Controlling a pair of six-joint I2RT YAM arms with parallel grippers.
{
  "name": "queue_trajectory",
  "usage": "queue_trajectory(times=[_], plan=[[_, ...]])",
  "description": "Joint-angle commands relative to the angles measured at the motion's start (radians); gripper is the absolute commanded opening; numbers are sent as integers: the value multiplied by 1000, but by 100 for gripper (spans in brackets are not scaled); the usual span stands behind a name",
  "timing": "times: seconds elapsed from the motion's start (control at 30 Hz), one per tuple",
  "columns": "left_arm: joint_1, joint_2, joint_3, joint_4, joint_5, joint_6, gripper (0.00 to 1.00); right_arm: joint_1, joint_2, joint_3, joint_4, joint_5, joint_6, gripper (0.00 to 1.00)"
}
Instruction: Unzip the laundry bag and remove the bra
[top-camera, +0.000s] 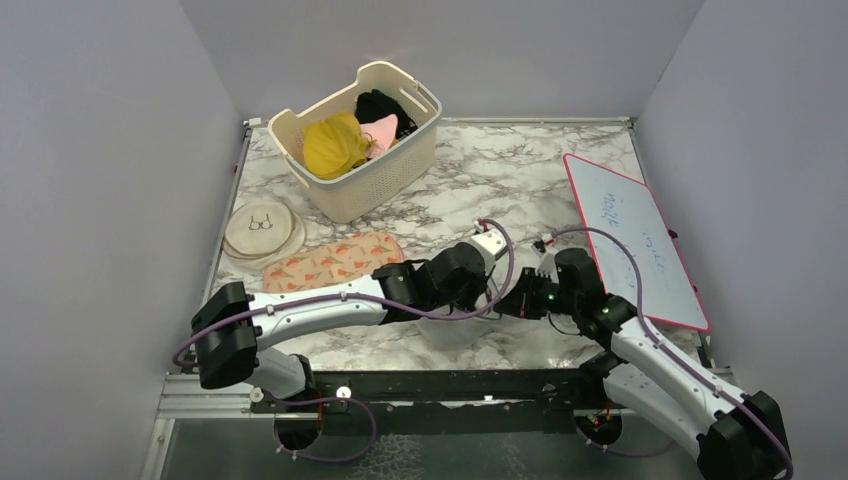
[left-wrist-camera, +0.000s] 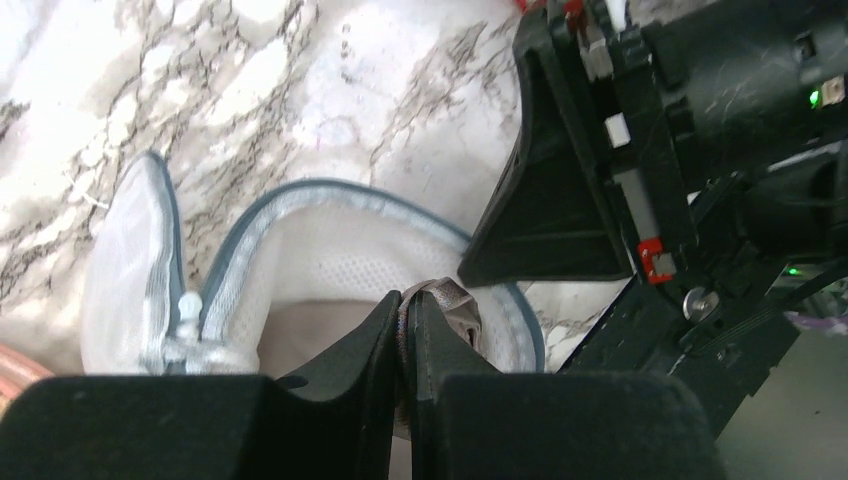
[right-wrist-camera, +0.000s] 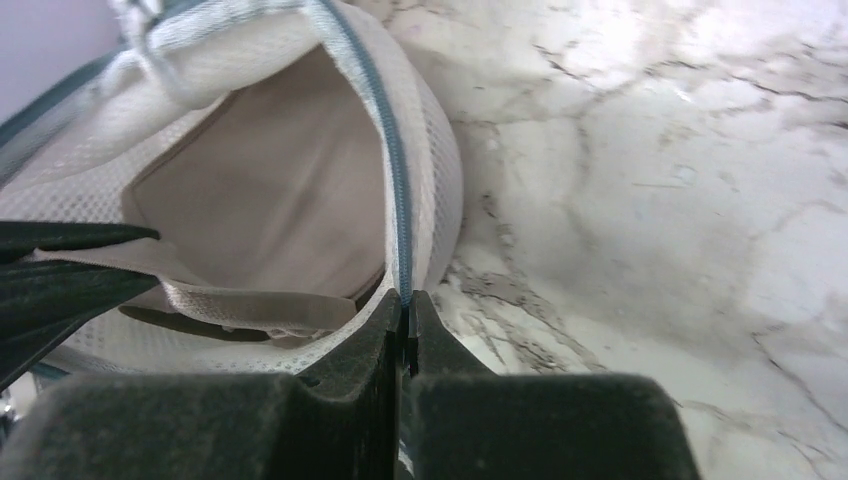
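Observation:
The laundry bag (left-wrist-camera: 330, 250) lies unzipped on the marble, its white mesh mouth gaping and its blue-grey zip rim (right-wrist-camera: 392, 150) curling round the opening. Inside lies the beige bra (right-wrist-camera: 260, 200). My left gripper (left-wrist-camera: 408, 300) is shut on a beige strap of the bra (left-wrist-camera: 455, 305) at the bag's mouth. My right gripper (right-wrist-camera: 407, 300) is shut on the bag's zip rim, beside the left one. In the top view both wrists meet over the bag (top-camera: 458, 330), which they mostly hide. The zip pull (left-wrist-camera: 188, 305) hangs at the bag's left side.
A cream basket (top-camera: 375, 185) with clothes stands at the back. A peach patterned pouch (top-camera: 330, 262) and a cream disc (top-camera: 262, 228) lie at the left. A whiteboard (top-camera: 640, 240) leans along the right side. Grey walls close in the table.

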Motion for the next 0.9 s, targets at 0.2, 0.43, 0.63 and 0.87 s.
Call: queue_trajectory(times=[0.2,0.43,0.63,0.87], plan=[[0,7,116,104,-127,69,0,2,-25,81,46,-122,-51,1],[1,-39,236,100,-118,123,0,2,17,66,29,-70,-69,1],[1,-150,243,123,13,125,0,2,16,41,31,-11,-63,1],[1,-267,262,116,87,118,0,2,15,26,43,24,-60,1]])
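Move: The bra, its edge already pinched in the left fingers, hangs into the laundry bag, its middle about 8 cm below that hand, 2 cm back and 3 cm to its left. The laundry bag's middle is roughly 3 cm back, 6 cm left and 11 cm below. The basket stands some 32 cm ahead and 28 cm left. From the right hand, already gripping the zipper edge, the bra lies about 6 cm left and 2 cm lower. Left hand pulls the pinched bra about 19 cm up from the laundry bag; right keeps gripping the zipper edge. ##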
